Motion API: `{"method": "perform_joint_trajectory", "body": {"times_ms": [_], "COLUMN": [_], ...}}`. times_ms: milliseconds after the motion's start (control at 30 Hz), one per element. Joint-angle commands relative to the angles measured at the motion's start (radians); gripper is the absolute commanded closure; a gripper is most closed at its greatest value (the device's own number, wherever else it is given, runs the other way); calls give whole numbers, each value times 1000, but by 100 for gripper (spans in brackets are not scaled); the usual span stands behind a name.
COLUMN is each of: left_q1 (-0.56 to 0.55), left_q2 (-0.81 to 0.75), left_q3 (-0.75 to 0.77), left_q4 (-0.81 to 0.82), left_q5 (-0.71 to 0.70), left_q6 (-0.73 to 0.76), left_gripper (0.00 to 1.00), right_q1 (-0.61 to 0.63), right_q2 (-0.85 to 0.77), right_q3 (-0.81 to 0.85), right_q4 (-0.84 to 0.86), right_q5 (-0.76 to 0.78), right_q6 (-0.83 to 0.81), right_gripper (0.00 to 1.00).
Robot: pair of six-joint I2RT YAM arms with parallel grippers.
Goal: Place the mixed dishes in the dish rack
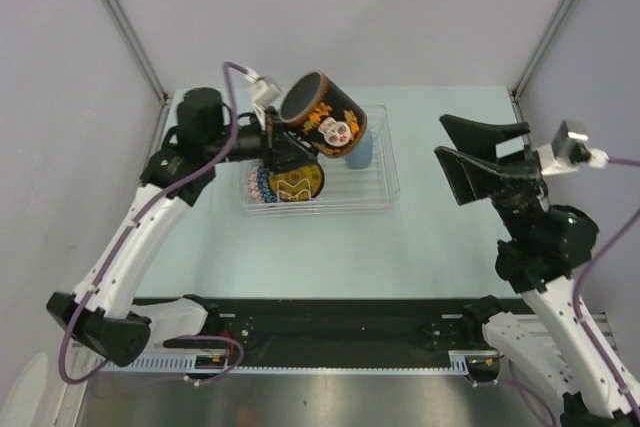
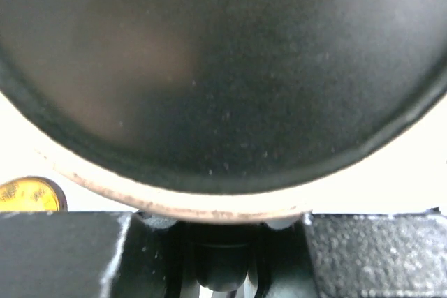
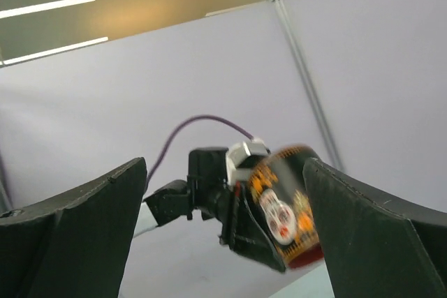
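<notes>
My left gripper (image 1: 274, 139) is shut on a dark mug (image 1: 322, 113) with orange patterns and a white skull, held tilted above the clear dish rack (image 1: 388, 169). In the left wrist view the mug (image 2: 223, 68) fills the frame, its pale rim just above the fingers (image 2: 63, 256). Inside the rack stand a round dark plate with a yellow centre (image 1: 298, 183), a blue-patterned bowl (image 1: 259, 185) and a light-blue cup (image 1: 360, 151). My right gripper (image 1: 480, 159) hangs open and empty to the right of the rack. The right wrist view looks between its fingers (image 3: 377, 235) at the mug (image 3: 283, 211).
The pale green table (image 1: 440, 237) is boxed in by grey walls at the back and both sides. The black rail with the arm bases (image 1: 330, 332) runs along the near edge. A purple cable (image 1: 232, 97) loops above the left wrist.
</notes>
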Motion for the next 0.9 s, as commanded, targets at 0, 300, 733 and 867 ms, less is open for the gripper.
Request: {"method": "perform_joint_trajectory", "body": {"times_ms": [0, 300, 733, 867], "left_q1": [-83, -142, -161, -174], "left_q2": [84, 238, 480, 523], "left_q3": [7, -4, 126, 148], "left_q4": [-10, 17, 12, 24], "left_q5": [-153, -287, -339, -354], "left_q6": [209, 307, 373, 378], "left_gripper": [100, 100, 100, 100], "right_q1": [-30, -38, -81, -107], "right_q2": [-77, -145, -137, -126], "right_q3": [8, 6, -21, -31], "right_q4": [-311, -517, -567, -569], "right_q5": [76, 122, 130, 110], "right_q6": [-172, -258, -257, -241], "right_gripper": [0, 0, 0, 0]}}
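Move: The left hand holds the mug by its handle. The open spot in the dish rack where the mug is headed lies about 11 cm ahead of that hand, 11 cm to its right and 23 cm below. The yellow plate stands about level with that spot and some 15 cm to the left of it; the blue cup is about 7 cm beyond the spot. From the empty right hand the spot is roughly 17 cm ahead, 13 cm left and 37 cm down. Fingers still shut on the mug's handle, the left hand carries the mug down some 22 cm, fast at first and then slower, while easing forward about 9 cm and a little right towards the rack, in front of the blue cup. The wrist tips the fingers downward by some 30 degrees, bringing the mouth upward. The right hand, empty and wide open, sinks about 10 cm and edges forward, tipping down and turning clockwise. ##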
